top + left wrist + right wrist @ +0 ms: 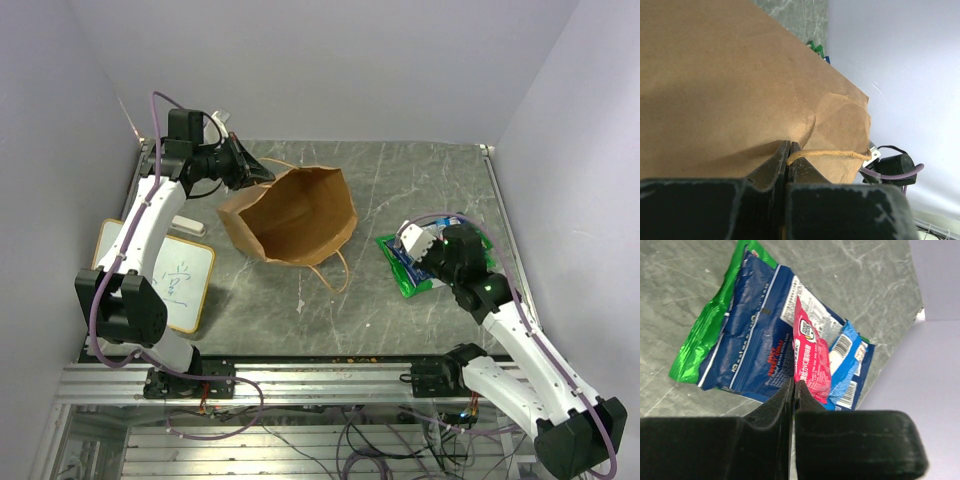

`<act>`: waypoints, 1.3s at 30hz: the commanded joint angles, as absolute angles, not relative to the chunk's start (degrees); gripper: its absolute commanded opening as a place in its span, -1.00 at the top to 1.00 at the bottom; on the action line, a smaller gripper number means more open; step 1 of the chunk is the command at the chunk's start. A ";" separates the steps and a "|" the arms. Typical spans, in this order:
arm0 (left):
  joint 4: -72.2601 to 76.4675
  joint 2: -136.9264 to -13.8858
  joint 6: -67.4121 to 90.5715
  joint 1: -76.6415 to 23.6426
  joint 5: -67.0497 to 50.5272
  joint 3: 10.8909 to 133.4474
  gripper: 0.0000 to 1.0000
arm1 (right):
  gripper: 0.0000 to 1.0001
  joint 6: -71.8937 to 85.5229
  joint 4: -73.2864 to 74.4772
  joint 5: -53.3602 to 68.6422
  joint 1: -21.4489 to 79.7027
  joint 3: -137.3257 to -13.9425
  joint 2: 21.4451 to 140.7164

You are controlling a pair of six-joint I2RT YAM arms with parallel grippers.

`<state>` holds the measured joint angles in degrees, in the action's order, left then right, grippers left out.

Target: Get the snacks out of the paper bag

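The brown paper bag (295,215) stands upright, tilted a little, in the middle of the table, with its open mouth facing up. At the bag's far left corner, my left gripper (260,175) (789,146) is shut on its twisted string handle (830,153). The snacks are piled on the table at the right: a green packet (705,335) (400,272), a dark blue packet (747,350), a lighter blue packet (847,360) and a small red packet (812,357). My right gripper (794,383) (428,262) hangs over this pile, shut on the red packet's edge. The inside of the bag is visible.
A small whiteboard (182,285) with writing lies at the near left, with a white eraser (188,225) just beyond it. The bag's second handle (335,270) loops out toward me. The snack pile sits close to the table's right edge (505,235).
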<state>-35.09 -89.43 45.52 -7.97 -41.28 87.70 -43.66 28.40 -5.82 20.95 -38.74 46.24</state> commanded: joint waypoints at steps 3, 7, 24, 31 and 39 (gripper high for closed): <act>-33.31 -87.43 46.32 -7.65 -42.94 86.73 0.86 | 1.00 -43.70 29.84 -1.93 20.57 -36.56 46.21; -33.47 -87.36 46.16 -7.65 -42.78 87.00 0.86 | 1.00 -43.20 30.51 -0.71 20.57 -35.95 46.02; -29.84 -87.58 47.14 -8.41 -44.90 88.34 0.86 | -0.01 -43.32 30.68 -1.15 20.57 -39.06 42.50; -18.18 -88.17 59.04 -12.09 -47.11 89.80 0.86 | -0.53 -31.06 17.38 -7.62 20.58 -43.60 43.55; -14.17 -88.13 64.72 -12.69 -46.03 90.83 0.86 | -1.00 -18.59 6.74 -3.64 20.57 -47.05 47.77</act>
<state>-15.68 -89.14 63.02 -13.87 -45.71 87.59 -26.68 13.98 -5.43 20.95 -45.34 46.78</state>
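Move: The right hand already pinches the red snack above the snack pile; the spot for it on the pile lies about 5 cm ahead, 3 cm to the right and some 12 cm below. The light-blue packet lies about 9 cm ahead and 9 cm right, and the paper bag about 30 cm left and 8 cm ahead. The left hand holds the bag's cord handle, the bag's middle roughly 5 cm right, 4 cm back and 17 cm below; from it the pile spot is about 36 cm right. Lower the right gripper about 3 cm, easing slightly back, then open the fingers wide to let go of the red snack over the pile; climb some 12 cm and reach about 5 cm forward, tipping the fingers up. As it leaves, keep the left fingers shut on the cord handle and raise it up and to the right, about 6 cm each way, rolling the wrist some 15 degrees. ##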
